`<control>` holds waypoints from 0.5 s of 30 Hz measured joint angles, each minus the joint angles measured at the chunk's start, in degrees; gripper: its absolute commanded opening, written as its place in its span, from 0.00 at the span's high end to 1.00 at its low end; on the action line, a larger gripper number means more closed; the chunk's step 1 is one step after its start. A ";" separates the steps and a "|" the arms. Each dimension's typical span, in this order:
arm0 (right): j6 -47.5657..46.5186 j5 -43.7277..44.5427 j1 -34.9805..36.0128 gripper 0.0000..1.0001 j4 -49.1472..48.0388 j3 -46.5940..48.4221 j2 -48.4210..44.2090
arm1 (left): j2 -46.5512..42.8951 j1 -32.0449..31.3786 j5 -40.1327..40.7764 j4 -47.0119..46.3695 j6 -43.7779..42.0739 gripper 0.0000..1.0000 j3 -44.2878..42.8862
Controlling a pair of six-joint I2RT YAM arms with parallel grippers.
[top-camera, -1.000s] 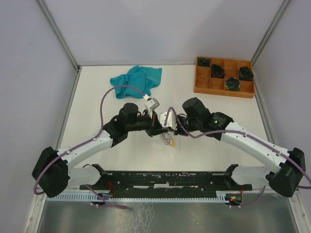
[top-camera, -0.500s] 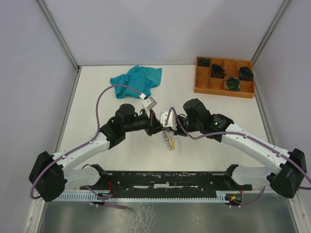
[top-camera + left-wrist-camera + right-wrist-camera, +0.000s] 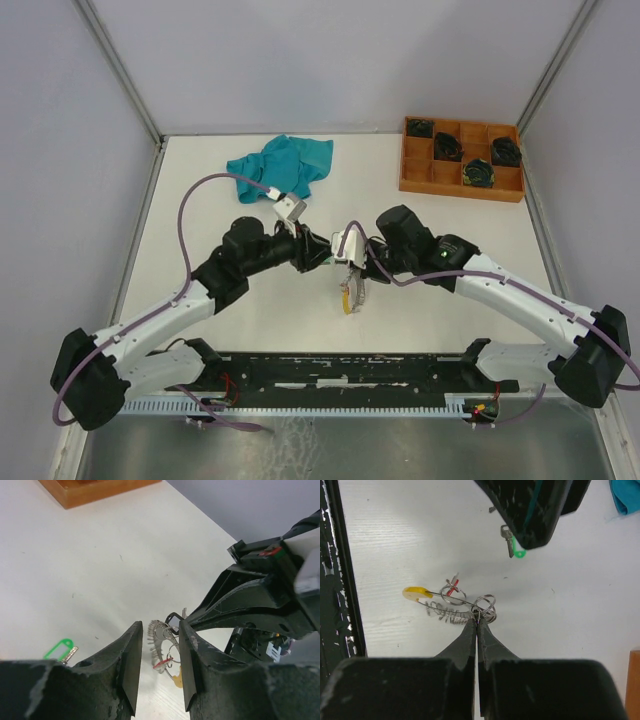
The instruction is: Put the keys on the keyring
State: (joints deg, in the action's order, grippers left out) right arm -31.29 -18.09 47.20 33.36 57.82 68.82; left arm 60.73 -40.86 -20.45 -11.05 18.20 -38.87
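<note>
My right gripper (image 3: 477, 620) is shut on the thin wire of the keyring (image 3: 451, 602) and holds it over the table, near the middle (image 3: 350, 296). Its yellow sleeve (image 3: 415, 593) points away from the jaws. Small split rings (image 3: 485, 605), silver keys (image 3: 447, 614) and a red tag (image 3: 452, 586) hang on the wire. My left gripper (image 3: 160, 630) is open and empty, just left of the ring, which shows between its fingers (image 3: 161, 642). A loose key with a green tag (image 3: 511, 544) lies on the table beside it and also shows in the left wrist view (image 3: 60, 649).
A teal cloth (image 3: 280, 165) lies at the back left. A wooden compartment tray (image 3: 460, 188) with dark coiled bundles (image 3: 478, 174) stands at the back right. A black rail (image 3: 350, 368) runs along the near edge.
The left arm has risen a little, and its gripper has started to open. The ring now hangs lower from the right gripper.
</note>
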 measured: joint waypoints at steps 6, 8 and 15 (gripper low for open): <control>1.49 3.02 -1.31 0.99 0.66 0.04 0.59 | -5.90 0.00 7.10 4.35 -2.86 0.45 -0.02; 2.60 4.57 -2.47 0.99 0.55 0.13 1.20 | -7.63 0.00 10.40 7.39 -4.20 0.42 -0.17; 9.22 9.22 -9.90 0.99 -1.27 0.57 4.33 | -12.22 0.02 21.90 17.25 -10.21 0.32 -2.89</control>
State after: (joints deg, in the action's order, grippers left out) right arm -22.06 -8.86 37.30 32.10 58.39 73.14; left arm 48.51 -40.84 1.45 6.20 7.99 -41.76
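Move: Below the left hand's open fingers, about 20 cm down, the green key lies some 3 cm ahead and 2 cm to the left. The loose yellow key is about 6 cm ahead and 7 cm left, and the loose red key about 4 cm ahead and 9 cm left. The held keyring's middle hangs about 8 cm back and 5 cm right. From the right hand, already gripping the keyring, the green key lies roughly 8 cm left and 4 cm ahead, 15 cm below. Backing away from the held keyring, the left hand swings about 8 cm left, turning some 20 degrees counter-clockwise while its already parted fingers open wider above the loose keys. The shut right fingers keep their pinch on the keyring and carry it forward and right, about 8 cm in all and slightly down, turning clockwise some 25 degrees. ##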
